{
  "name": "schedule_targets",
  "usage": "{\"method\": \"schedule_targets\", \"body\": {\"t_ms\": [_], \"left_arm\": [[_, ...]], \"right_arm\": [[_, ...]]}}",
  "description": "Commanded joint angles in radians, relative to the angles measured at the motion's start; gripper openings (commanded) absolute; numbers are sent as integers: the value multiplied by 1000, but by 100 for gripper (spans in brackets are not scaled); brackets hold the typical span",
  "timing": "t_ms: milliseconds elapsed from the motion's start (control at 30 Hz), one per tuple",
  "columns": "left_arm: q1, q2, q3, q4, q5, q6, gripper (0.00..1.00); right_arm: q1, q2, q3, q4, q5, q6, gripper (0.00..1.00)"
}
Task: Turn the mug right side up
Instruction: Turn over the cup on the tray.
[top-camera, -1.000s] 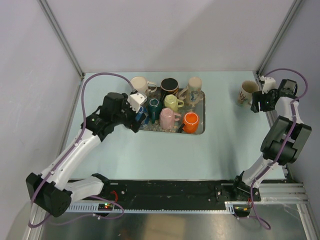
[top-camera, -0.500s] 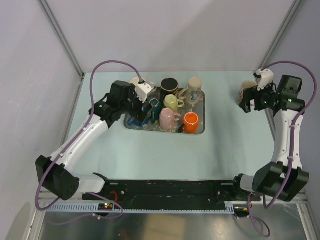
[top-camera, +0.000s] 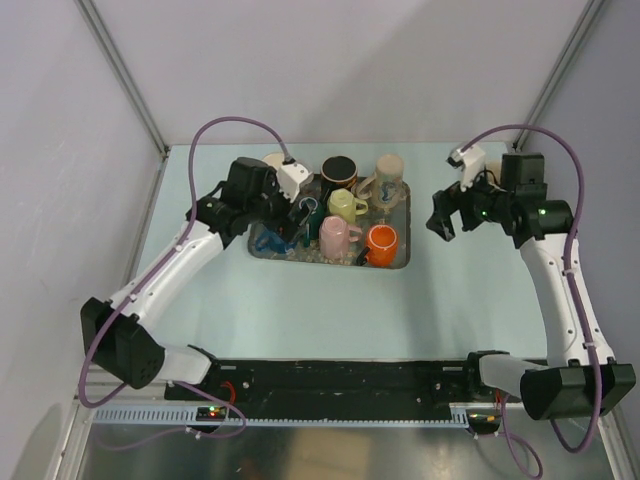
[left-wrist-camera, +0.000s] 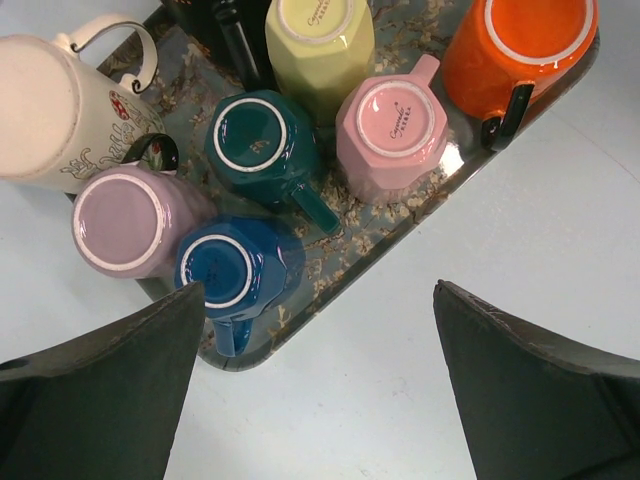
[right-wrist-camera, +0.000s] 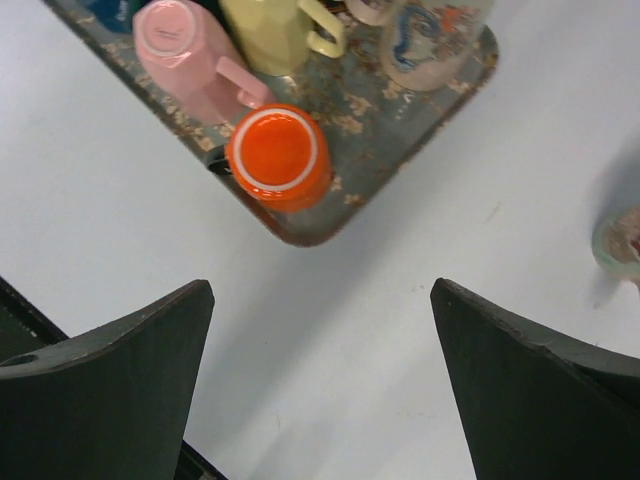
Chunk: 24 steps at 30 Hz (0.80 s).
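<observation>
A patterned tray (top-camera: 402, 262) holds several mugs. In the left wrist view a lilac mug (left-wrist-camera: 125, 222), a blue mug (left-wrist-camera: 235, 268), a teal mug (left-wrist-camera: 262, 140) and a pink mug (left-wrist-camera: 392, 120) stand bottom up. The orange mug (right-wrist-camera: 278, 157) sits at the tray's near right corner, also bottom up. My left gripper (left-wrist-camera: 320, 290) hangs open above the tray's front left edge, its left finger beside the blue mug. My right gripper (right-wrist-camera: 322, 285) is open and empty over bare table, right of the tray. A mug's rim (right-wrist-camera: 620, 240) shows at that view's right edge.
A yellow mug (top-camera: 345, 205), a black mug (top-camera: 338, 172) and a tall beige mug (top-camera: 388, 175) stand at the tray's back. A cream mug (left-wrist-camera: 40, 110) is at its left end. Grey walls close the table on three sides.
My right gripper opened, left the cream mug at the far right and swung left toward the tray. My left gripper shifted a little further over the tray's left part.
</observation>
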Motion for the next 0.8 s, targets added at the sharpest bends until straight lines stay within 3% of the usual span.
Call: {"method": "schedule_targets", "body": {"t_ms": [0,567,767], "left_arm": [[-5,-63,-3,44,6,-26,100],[-6,-107,-26,45,-15,-31,100],[-5,-154,-49,46,-37,-20,100]], "right_arm": [[92,3,1,40,39,31,97],[175,51,1,74,44,46,97],[265,87,16,97,80,65,98]]}}
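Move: The orange mug, upside down on the tray's near right corner, lies about 12 cm to the left of the right hand, some 4 cm ahead and 20 cm below. The pink mug stands about 11 cm to the left of the orange one, level with it. The tall printed mug is some 16 cm farther out than the orange one and 2 cm to its right. From the left hand, the orange mug lies about 22 cm right, 3 cm ahead and 15 cm below. Bring the open right gripper left about 6 cm towards the orange mug and the tray's right edge, away from the mug already set down on the right; go quickly at first, then ease off, sinking barely a centimetre. Let it turn just under 10 degrees counter-clockwise, touching nothing. Lift the open left gripper about 2 cm near the blue mug. ##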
